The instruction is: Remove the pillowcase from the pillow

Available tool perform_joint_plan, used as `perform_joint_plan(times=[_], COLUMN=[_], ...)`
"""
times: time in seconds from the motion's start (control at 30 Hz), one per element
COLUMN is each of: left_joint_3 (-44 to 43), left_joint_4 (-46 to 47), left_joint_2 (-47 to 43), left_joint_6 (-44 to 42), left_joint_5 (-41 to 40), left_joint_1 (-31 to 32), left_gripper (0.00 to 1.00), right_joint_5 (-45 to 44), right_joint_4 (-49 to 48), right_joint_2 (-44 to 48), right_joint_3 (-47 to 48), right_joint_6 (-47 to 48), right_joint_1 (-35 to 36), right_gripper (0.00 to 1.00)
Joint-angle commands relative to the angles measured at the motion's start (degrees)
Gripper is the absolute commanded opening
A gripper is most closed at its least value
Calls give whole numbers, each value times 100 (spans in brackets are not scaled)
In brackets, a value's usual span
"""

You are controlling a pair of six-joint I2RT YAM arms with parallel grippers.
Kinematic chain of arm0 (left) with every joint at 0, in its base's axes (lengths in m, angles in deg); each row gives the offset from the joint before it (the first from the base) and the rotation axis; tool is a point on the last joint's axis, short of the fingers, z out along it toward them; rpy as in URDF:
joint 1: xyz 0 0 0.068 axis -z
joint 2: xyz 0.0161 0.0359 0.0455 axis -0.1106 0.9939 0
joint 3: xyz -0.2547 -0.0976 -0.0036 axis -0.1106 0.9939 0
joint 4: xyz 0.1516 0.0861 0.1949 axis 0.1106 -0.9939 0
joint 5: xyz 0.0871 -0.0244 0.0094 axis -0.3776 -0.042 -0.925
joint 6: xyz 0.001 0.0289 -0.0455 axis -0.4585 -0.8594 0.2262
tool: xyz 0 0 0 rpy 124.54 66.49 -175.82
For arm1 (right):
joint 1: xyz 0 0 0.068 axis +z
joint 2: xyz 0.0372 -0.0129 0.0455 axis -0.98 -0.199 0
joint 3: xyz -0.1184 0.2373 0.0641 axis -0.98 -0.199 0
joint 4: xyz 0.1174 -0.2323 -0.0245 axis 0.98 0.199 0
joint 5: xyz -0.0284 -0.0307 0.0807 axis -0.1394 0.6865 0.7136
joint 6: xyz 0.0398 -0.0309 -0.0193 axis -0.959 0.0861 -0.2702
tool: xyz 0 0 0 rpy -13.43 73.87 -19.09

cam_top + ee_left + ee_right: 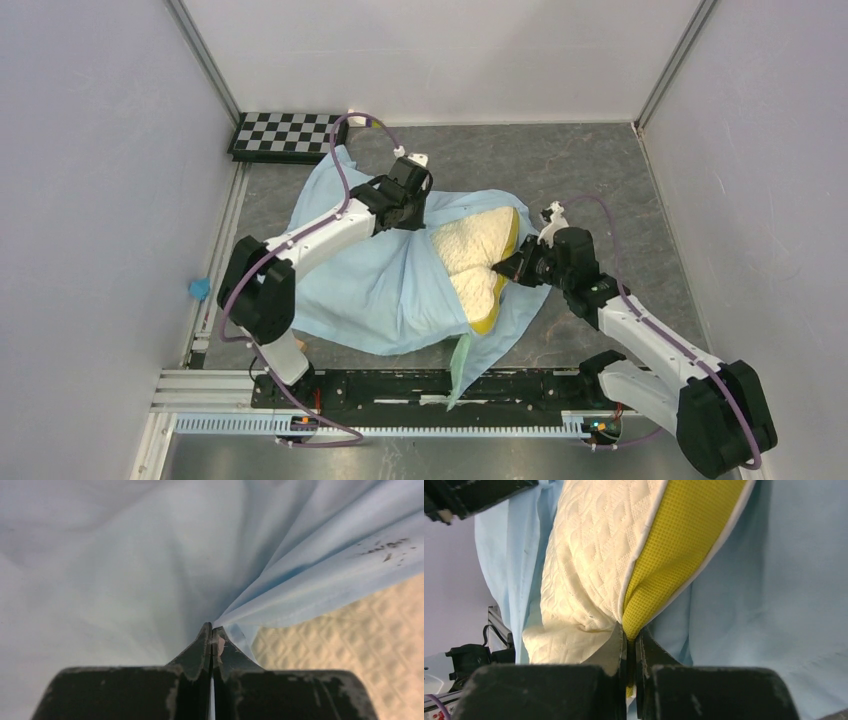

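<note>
The light-blue pillowcase (370,280) lies wrinkled across the middle of the table, covering the left part of the cream pillow (470,245). The pillow's right end sticks out of it, showing its yellow side band (487,322). My left gripper (412,222) is shut on a pinch of the pillowcase (280,595) at its opening edge, with the dimpled pillow (360,640) beside it. My right gripper (508,270) is shut on the pillow's yellow side band (679,545), which is squeezed into a fold between the fingers. The cream quilted top (589,565) bulges to the left of it.
A checkerboard (285,135) lies at the back left. A pale green flap (460,362) of the pillowcase hangs over the black rail (420,392) at the near edge. White walls enclose three sides. A small blue object (199,289) sits by the left wall.
</note>
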State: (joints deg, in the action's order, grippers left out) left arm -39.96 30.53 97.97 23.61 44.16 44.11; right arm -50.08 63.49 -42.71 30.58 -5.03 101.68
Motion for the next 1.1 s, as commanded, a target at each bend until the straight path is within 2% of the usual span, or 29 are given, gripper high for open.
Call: perform_joint_plan(times=[0.0, 0.1, 0.27, 0.33, 0.4, 0.5, 0.6, 0.77, 0.83, 1.0, 1.03, 1.07], left_joint_3=[160, 232, 323, 483, 740, 1119, 1157, 1163, 1206, 1194, 1185, 1189], left_joint_4=[31, 16, 1, 241, 646, 1379, 1513, 1205, 1091, 539, 367, 233], left_joint_2=[268, 418, 474, 338, 99, -306, -583, -1174, -1524, -2290, -2391, -2474], left_joint_6=[92, 39, -26, -60, -106, -18, 11, -19, -13, 140, 211, 261], left_joint_5=[-964, -862, -803, -331, 488, 1641, 1691, 1150, 1003, 839, 754, 702], left_joint_1=[-278, -518, -528, -513, -491, -318, 13, 351, 474, 977, 1101, 1286], left_gripper=[2, 2, 2, 2, 3, 13, 27, 62, 70, 79, 87, 88], right_joint_5=[-197, -179, -207, -90, 467, 1713, 2159, 1560, 1292, 1112, 1107, 1086], right_joint_4=[410, 467, 620, 520, 102, -1229, -1887, -1358, -1263, -1365, -1409, -1467], right_joint_2=[237, 354, 474, 452, 370, 121, -127, -99, -131, -523, -605, -697], right_joint_3=[465, 506, 642, 645, 538, 243, 304, 826, 944, 1231, 1268, 1299], right_joint_6=[463, 470, 536, 538, 542, -10, -498, -523, -581, -680, -698, -720], right_joint_1=[-209, -299, -543, -592, -595, -595, -585, -585, -585, -584, -585, -584], right_gripper=[0, 0, 0, 0, 0, 0, 0, 0, 0, 0, 0, 0])
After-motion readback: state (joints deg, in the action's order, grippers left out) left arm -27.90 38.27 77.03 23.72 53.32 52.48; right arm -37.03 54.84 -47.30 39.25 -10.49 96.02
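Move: The left hand, holding the pillowcase hem, has the exposed cream face of the pillow about 12 cm to its right, 8 cm back and 5 cm lower; the near stretch of the case opening is some 7 cm right and 11 cm back. The right hand pinches the pillow's yellow edge, the exposed pillow's middle about 4 cm to its left, level fore and aft. From that hand, the far case edge is some 13 cm ahead and 4 cm right. Left and down first: the left hand draws the held hem about 3.5 cm left and 4.5 cm lower, away from the right hand, then opens wide, lets go and swings back, right and up some 13 cm, turning clockwise, towards the near part of the opening. The right hand keeps its pinch on the pillow edge, easing slightly right, then lifting it to 8 cm up, with a little left and forward, its left side rolling up. ##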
